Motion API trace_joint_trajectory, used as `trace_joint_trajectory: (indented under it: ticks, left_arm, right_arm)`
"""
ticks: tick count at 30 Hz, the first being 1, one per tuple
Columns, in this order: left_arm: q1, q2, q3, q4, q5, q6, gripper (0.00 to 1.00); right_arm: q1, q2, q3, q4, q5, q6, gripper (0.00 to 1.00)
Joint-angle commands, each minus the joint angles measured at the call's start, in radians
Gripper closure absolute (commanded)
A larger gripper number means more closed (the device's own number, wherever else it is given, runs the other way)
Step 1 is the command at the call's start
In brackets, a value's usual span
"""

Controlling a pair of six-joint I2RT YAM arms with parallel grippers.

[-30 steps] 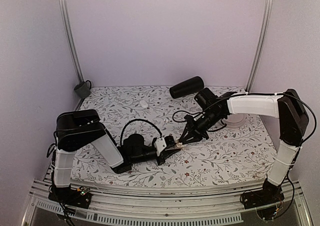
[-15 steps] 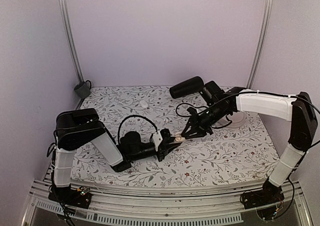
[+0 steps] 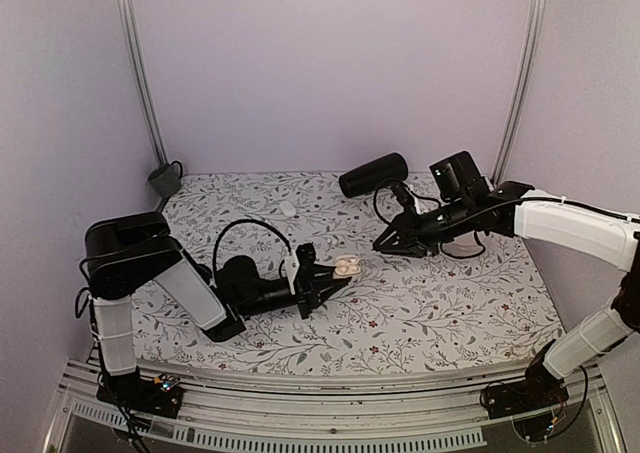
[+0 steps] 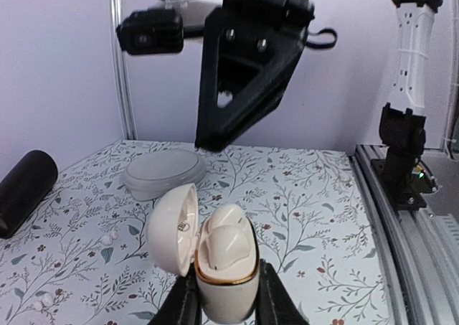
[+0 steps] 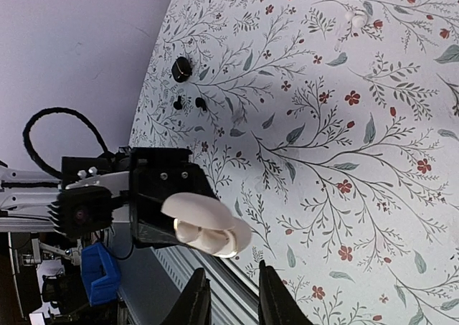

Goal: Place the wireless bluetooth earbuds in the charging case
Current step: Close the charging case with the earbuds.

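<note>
The charging case [image 4: 224, 282] is cream with a gold rim, and its lid stands open to the left. Two cream earbuds [image 4: 226, 243] sit side by side in its wells. My left gripper [image 4: 228, 300] is shut on the case body, holding it upright well above the table [image 3: 450, 303]. From above the case [image 3: 347, 267] shows near the centre, at the tip of the left gripper [image 3: 328, 279]. My right gripper [image 3: 384, 244] hangs apart from it, to the right and farther back. In its wrist view the right gripper [image 5: 231, 285] is open with nothing between its fingers, and the case [image 5: 208, 228] lies beyond them.
A black cylinder [image 3: 372, 174] lies at the back of the table. A shallow grey dish [image 4: 163, 173] sits near the right arm. A grey cup [image 3: 163, 179] stands in the back left corner. A small white piece [image 3: 288, 209] lies on the cloth, and an aluminium rail [image 4: 401, 217] runs along the near edge.
The right gripper has drawn back to the right, away from the case, and its jaws have parted a little. The left gripper has carried the case slightly left.
</note>
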State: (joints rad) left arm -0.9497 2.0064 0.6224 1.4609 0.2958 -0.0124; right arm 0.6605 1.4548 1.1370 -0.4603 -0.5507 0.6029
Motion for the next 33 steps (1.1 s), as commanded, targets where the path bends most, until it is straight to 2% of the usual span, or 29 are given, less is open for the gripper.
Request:
trace_joint_trajectory:
  ticks: [1, 4, 7, 13, 19, 23, 26, 28, 33]
  left_arm:
    - [0.006, -0.127, -0.039, 0.036, 0.101, -0.084, 1.0]
    - [0.006, -0.182, -0.031, -0.008, 0.159, -0.133, 1.0]
    - [0.006, -0.21, -0.017, -0.031, 0.208, -0.183, 1.0]
    - [0.008, -0.24, -0.019, -0.024, 0.242, -0.305, 1.0]
    - [0.015, -0.265, -0.039, -0.044, 0.2, -0.409, 1.0]
    - [0.029, -0.278, -0.063, -0.048, 0.174, -0.471, 1.0]
    - [0.04, -0.289, -0.068, -0.082, 0.167, -0.508, 1.0]
    - [0.057, -0.307, -0.071, -0.125, 0.151, -0.545, 1.0]
    - [0.156, -0.377, -0.097, -0.255, 0.093, -0.655, 1.0]
  right_arm:
    - [-0.006, -0.029, -0.13, 0.308, 0.005, -0.029, 0.76]
    - [0.015, -0.023, -0.176, 0.459, -0.053, -0.032, 0.78]
    - [0.063, -0.011, -0.173, 0.533, -0.075, -0.067, 0.8]
    - [0.096, -0.047, -0.254, 0.739, -0.155, -0.059, 0.8]
    - [0.135, -0.067, -0.284, 0.856, -0.253, -0.058, 0.8]
    - [0.137, -0.095, -0.298, 0.867, -0.289, -0.062, 0.8]
    - [0.136, -0.103, -0.285, 0.79, -0.236, -0.09, 0.79]
    - [0.129, -0.114, -0.281, 0.73, -0.13, -0.105, 0.78]
    - [0.037, -0.17, -0.35, 0.724, -0.006, -0.055, 0.76]
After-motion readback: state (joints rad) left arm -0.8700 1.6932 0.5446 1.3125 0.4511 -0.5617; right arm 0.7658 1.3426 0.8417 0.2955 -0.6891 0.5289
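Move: The open charging case is in the left hand's grip, its middle roughly 2 cm to the right of that hand point and 1 cm above it. From the right hand, the case lies about 7 cm left, 2 cm back and 5 cm below. On the table ahead of the right hand, a pair of white bits sits about 13 cm out, 9 cm left and 18 cm below; the black cylinder lies some 28 cm out, 3 cm right and 16 cm below. Leftwards and back the right hand swings in to the case, dipping first and then climbing about 6 cm while its nearly shut fingers tilt up towards level, then it eases forward and right again. The left hand keeps its hold, carries the case up some 7 cm and back, then turns forward and left, rolling it about 25 degrees, front side down. ##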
